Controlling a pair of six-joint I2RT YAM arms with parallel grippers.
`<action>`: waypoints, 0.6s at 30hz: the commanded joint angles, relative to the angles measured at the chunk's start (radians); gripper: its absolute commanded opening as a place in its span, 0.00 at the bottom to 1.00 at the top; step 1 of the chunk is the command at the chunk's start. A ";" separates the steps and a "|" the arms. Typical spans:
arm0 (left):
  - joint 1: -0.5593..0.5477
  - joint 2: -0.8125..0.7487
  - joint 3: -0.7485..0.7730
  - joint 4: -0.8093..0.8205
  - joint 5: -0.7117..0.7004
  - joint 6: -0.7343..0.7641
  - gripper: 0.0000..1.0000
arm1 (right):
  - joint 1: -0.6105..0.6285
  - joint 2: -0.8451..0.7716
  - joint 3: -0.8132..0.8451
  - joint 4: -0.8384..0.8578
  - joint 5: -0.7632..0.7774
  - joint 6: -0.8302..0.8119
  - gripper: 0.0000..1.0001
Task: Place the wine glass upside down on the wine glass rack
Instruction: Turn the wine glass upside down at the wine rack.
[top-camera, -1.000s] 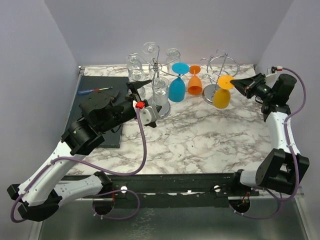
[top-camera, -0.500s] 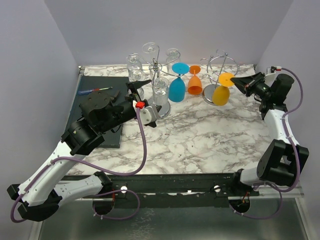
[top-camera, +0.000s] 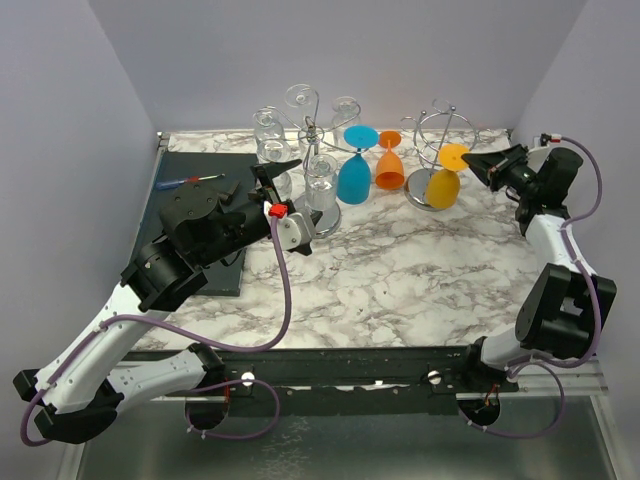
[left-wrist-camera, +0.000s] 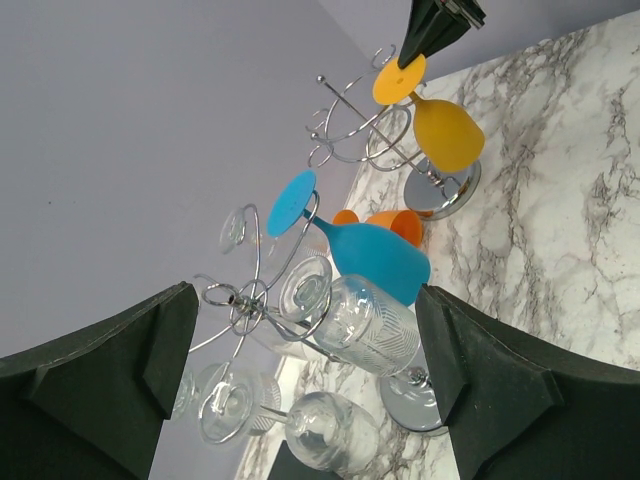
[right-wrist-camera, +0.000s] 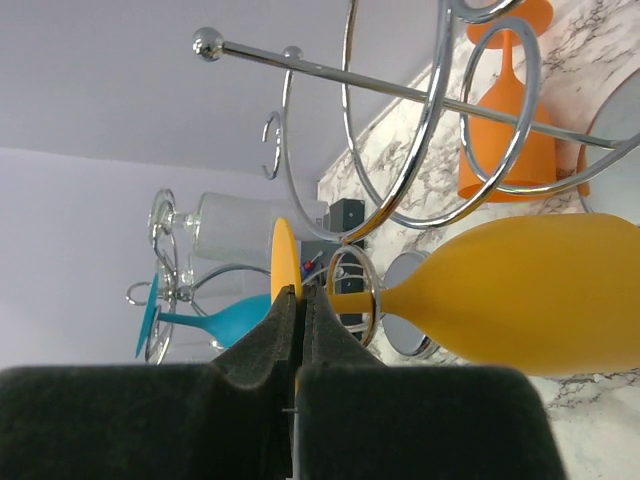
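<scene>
The yellow wine glass (top-camera: 441, 188) hangs bowl down and tilted at the chrome wine glass rack (top-camera: 441, 124) at the back right. Its stem passes through one of the rack's rings (right-wrist-camera: 356, 295). My right gripper (top-camera: 471, 163) is shut on the edge of the glass's round foot (right-wrist-camera: 284, 252), and the yellow bowl (right-wrist-camera: 530, 290) fills the right of the right wrist view. My left gripper (top-camera: 288, 200) stands open and holds nothing, facing a second rack (left-wrist-camera: 262, 300) on which several clear glasses (left-wrist-camera: 372, 322) hang.
A blue glass (top-camera: 353, 178) hangs from the left rack (top-camera: 312, 128). An orange glass (top-camera: 389, 170) lies on its side between the racks. A dark mat (top-camera: 205, 170) with a screwdriver (top-camera: 190, 181) lies at the left. Walls close in behind and at both sides.
My right gripper has moved slightly down and back with the yellow glass's foot, bringing the glass closer in against the rack. The left arm has not moved.
</scene>
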 joint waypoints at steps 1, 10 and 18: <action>-0.003 -0.011 0.030 -0.012 0.005 -0.021 0.99 | -0.008 0.030 0.012 0.045 0.034 -0.007 0.01; -0.002 -0.010 0.028 -0.012 0.015 -0.028 0.99 | -0.020 0.050 0.061 -0.054 0.084 -0.101 0.09; -0.002 -0.011 0.036 -0.013 0.025 -0.032 0.99 | -0.020 0.064 0.104 -0.164 0.140 -0.193 0.35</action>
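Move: Still pinched by its foot in the right fingers, the yellow glass hangs upside down, its middle about 8 cm below that hand and 3 cm left. The rack's near hook is some 2 cm ahead, 3 cm left and 2 cm below; the blue glass hangs about 3 cm ahead and 19 cm left; the orange glass lies roughly 15 cm ahead, 12 cm left, far below. From the left hand the hook is about 19 cm ahead, 26 cm right and 18 cm below. Easing forward and down to bring the yellow glass down at the hook, the right hand then stops sinking and swings right, about 2 cm forward, 2.5 cm right and 1.5 cm down in all. As it swings, the fingers part to just over a quarter open around the foot, and the wrist rolls and turns clockwise slightly, by some 5 degrees each way. ##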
